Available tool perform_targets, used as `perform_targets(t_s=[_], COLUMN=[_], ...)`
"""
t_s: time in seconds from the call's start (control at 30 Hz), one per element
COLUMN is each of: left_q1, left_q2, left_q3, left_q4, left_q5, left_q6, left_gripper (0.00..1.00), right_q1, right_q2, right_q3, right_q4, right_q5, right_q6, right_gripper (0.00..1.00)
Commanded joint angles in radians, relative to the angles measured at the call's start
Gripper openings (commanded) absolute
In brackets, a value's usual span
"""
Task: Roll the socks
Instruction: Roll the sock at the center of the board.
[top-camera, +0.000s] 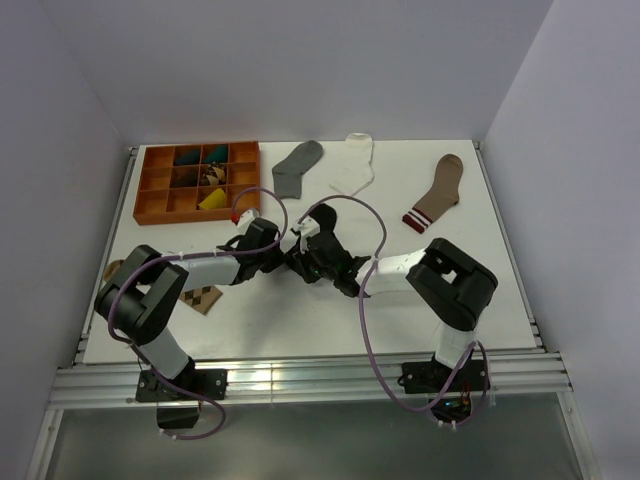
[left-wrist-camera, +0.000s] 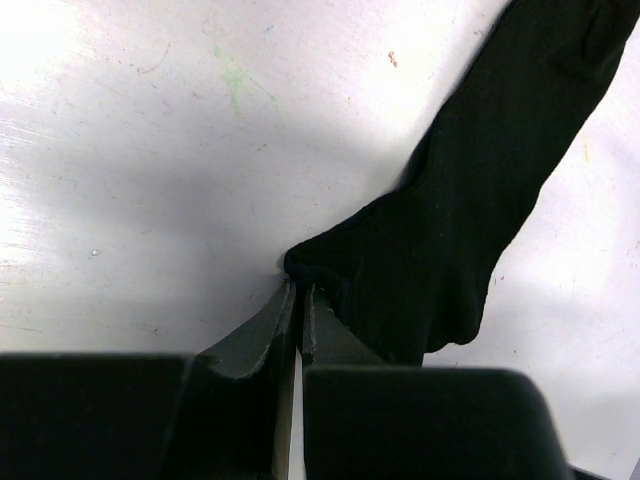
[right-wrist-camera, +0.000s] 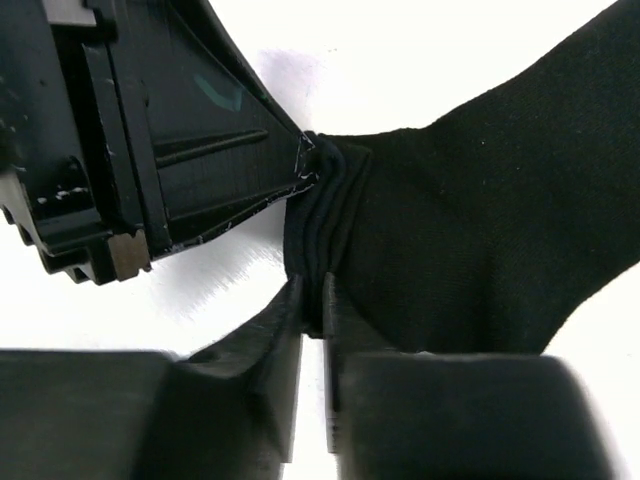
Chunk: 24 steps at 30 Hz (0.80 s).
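Observation:
A black sock (left-wrist-camera: 470, 210) lies flat on the white table, stretching away to the upper right in the left wrist view. My left gripper (left-wrist-camera: 298, 288) is shut on one corner of its near edge. My right gripper (right-wrist-camera: 313, 290) is shut on the same bunched, folded edge of the black sock (right-wrist-camera: 480, 230), with the left gripper's fingertip (right-wrist-camera: 290, 170) pinching just beyond it. In the top view both grippers meet at mid-table, left gripper (top-camera: 287, 262) and right gripper (top-camera: 316, 264), covering most of the black sock. A grey sock (top-camera: 298, 166) and a white sock (top-camera: 355, 168) lie flat at the back.
An orange compartment tray (top-camera: 152, 190) stands at the back left. A brown sock with a striped cuff (top-camera: 437, 192) lies at the back right. A diamond-patterned sock (top-camera: 206, 299) lies beneath the left arm. White walls enclose the table on three sides.

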Motion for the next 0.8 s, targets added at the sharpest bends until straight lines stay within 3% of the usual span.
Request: perform_targets(t_s=[0.0, 0.1, 0.4, 0.6, 0.77], left_q1=[-0.007, -0.007, -0.007, -0.007, -0.007], left_q2=[0.026, 0.016, -0.051, -0.074, -0.099], left_q3=[-0.009, -0.015, -0.066, -0.09, -0.128], left_q4=[-0.093, -0.088, -0.032, 0.017, 0.079], left_q5=[-0.012, -0.012, -0.023, -0.009, 0.011], left_q6=[0.033, 0.038, 0.039, 0.045, 0.055], left_gripper=[0.07, 0.08, 0.25, 0.32, 0.46], right_q1=[0.006, -0.021, -0.175, -0.241, -0.264], right_q2=[0.008, 0.005, 0.051, 0.132, 0.199], right_q3=[0.002, -0.001, 0.006, 0.061, 0.112], right_q4=[0.051, 0.046, 0.01, -0.042, -0.098], right_q5=[0.005, -0.056, -0.281, -0.41, -0.473], right_q6=[0.014, 0.062, 0.311, 0.384, 0.408], right_gripper=[0.13, 0.0, 0.0, 0.0, 0.0])
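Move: The black sock's rolled end lies between my two hands: its middle is about 1 cm ahead and 3 cm left of my right hand, 1 cm back and 2 cm right of my left, level with both. The rest runs outward to the toe. From my right hand, the grey sock lies some 26 cm ahead and 1 cm left, the white sock 28 cm ahead and 15 cm right, both about 3 cm lower. I shut my right fingers on the near side of the black sock's rolled end and, keeping the pinch, roll that wrist some 30 degrees, its top going over forward and right towards the toe. That hand travels about 2.5 cm forward, first easing right and then partly back left, sinking about 1 cm. Meanwhile my left fingers open and let go of the other side, backing off about 1 cm back and left and just starting to rise. ##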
